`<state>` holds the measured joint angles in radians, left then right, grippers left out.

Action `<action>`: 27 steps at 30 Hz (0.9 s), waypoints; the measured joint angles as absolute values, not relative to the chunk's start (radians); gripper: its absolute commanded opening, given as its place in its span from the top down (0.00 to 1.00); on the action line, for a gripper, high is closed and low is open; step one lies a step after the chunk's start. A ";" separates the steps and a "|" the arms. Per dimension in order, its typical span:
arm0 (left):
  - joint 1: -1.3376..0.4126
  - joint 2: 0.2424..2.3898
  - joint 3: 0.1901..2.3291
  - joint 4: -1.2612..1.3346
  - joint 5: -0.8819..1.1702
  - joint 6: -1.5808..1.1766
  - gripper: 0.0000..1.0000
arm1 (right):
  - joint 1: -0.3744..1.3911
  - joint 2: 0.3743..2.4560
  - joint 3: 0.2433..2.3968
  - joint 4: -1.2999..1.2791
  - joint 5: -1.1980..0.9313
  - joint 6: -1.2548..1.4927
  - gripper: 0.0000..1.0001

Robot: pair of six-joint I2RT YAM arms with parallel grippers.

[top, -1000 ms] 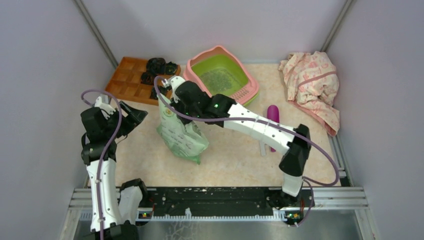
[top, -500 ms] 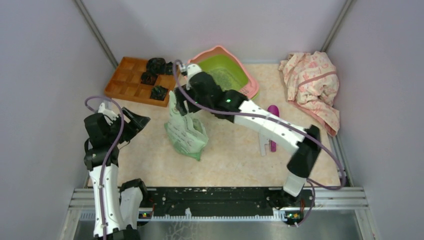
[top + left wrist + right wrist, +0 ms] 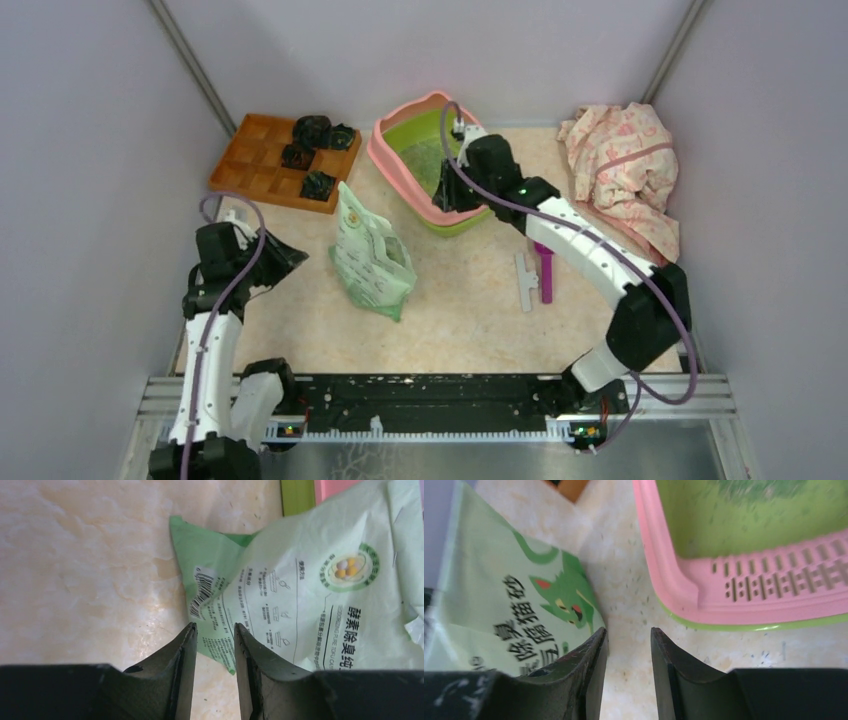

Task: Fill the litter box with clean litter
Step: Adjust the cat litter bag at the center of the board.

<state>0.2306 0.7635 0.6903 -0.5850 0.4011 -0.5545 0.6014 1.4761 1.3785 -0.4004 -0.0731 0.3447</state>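
The litter box point(image 3: 386, 150), a lime green basin with a pink rim, stands at the back centre. Dark litter point(image 3: 424, 158) speckles its floor, partly hidden by my right arm. In the right wrist view its slotted pink grate point(image 3: 769, 580) lies just ahead, with litter point(image 3: 754, 489) beyond. My right gripper point(image 3: 442, 198) point(image 3: 628, 632) hovers at the box's near left edge, open and empty. The pale green litter bag point(image 3: 370, 255) point(image 3: 310, 595) point(image 3: 509, 595) stands on the table, held by nothing. My left gripper point(image 3: 288, 256) point(image 3: 214, 627) sits left of the bag, open with a narrow gap and nothing between its fingers.
An orange-brown compartmented tray point(image 3: 262, 160) with dark clumps sits at the back left. A pink patterned cloth point(image 3: 620, 170) lies at the back right. A purple scoop point(image 3: 545, 268) and a grey tool point(image 3: 524, 282) lie right of centre. Walls close in both sides.
My right gripper let go of the bag and swung right and back over the litter box. The bag now stands alone. My left gripper's jaws narrowed and the arm shifted slightly nearer.
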 measured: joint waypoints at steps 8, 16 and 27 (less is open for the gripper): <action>-0.252 0.970 0.834 -0.605 0.126 -0.603 0.55 | 0.619 1.609 1.287 -0.402 -0.235 0.360 0.66; -0.328 1.028 0.757 -0.597 0.045 -0.675 0.56 | 0.784 1.744 1.337 -0.366 -0.344 0.365 0.63; -0.522 1.273 0.874 -0.558 -0.093 -0.751 0.58 | 0.871 1.862 1.368 -0.295 -0.489 0.463 0.63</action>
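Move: The cat litter bag stands about 16 cm to the left hand's right and barely 1 cm ahead, its middle some 6 cm lower; the tray with black bundles lies about 27 cm ahead and 4 cm left of that hand. From the right hand the bag's middle is roughly 15 cm left, 12 cm back and 15 cm below, with the litter box about 16 cm straight ahead and the grey clip 18 cm right and 10 cm back, both well below. The two hands close in on the litter bag from opposite sides: the right first drops almost straight down, then sweeps left and back to the bag's right side while still sinking, about 15 cm left and 14 cm down in all, tipping down and turning some 30 degrees counter-clockwise. The left goes about 13 cm right to the bag's left side, sinks, and turns some 15 degrees clockwise as it tips down; both keep their fingers part-open and end with them against the bag's sides, the bag between them, each rising a touch at the very end. ##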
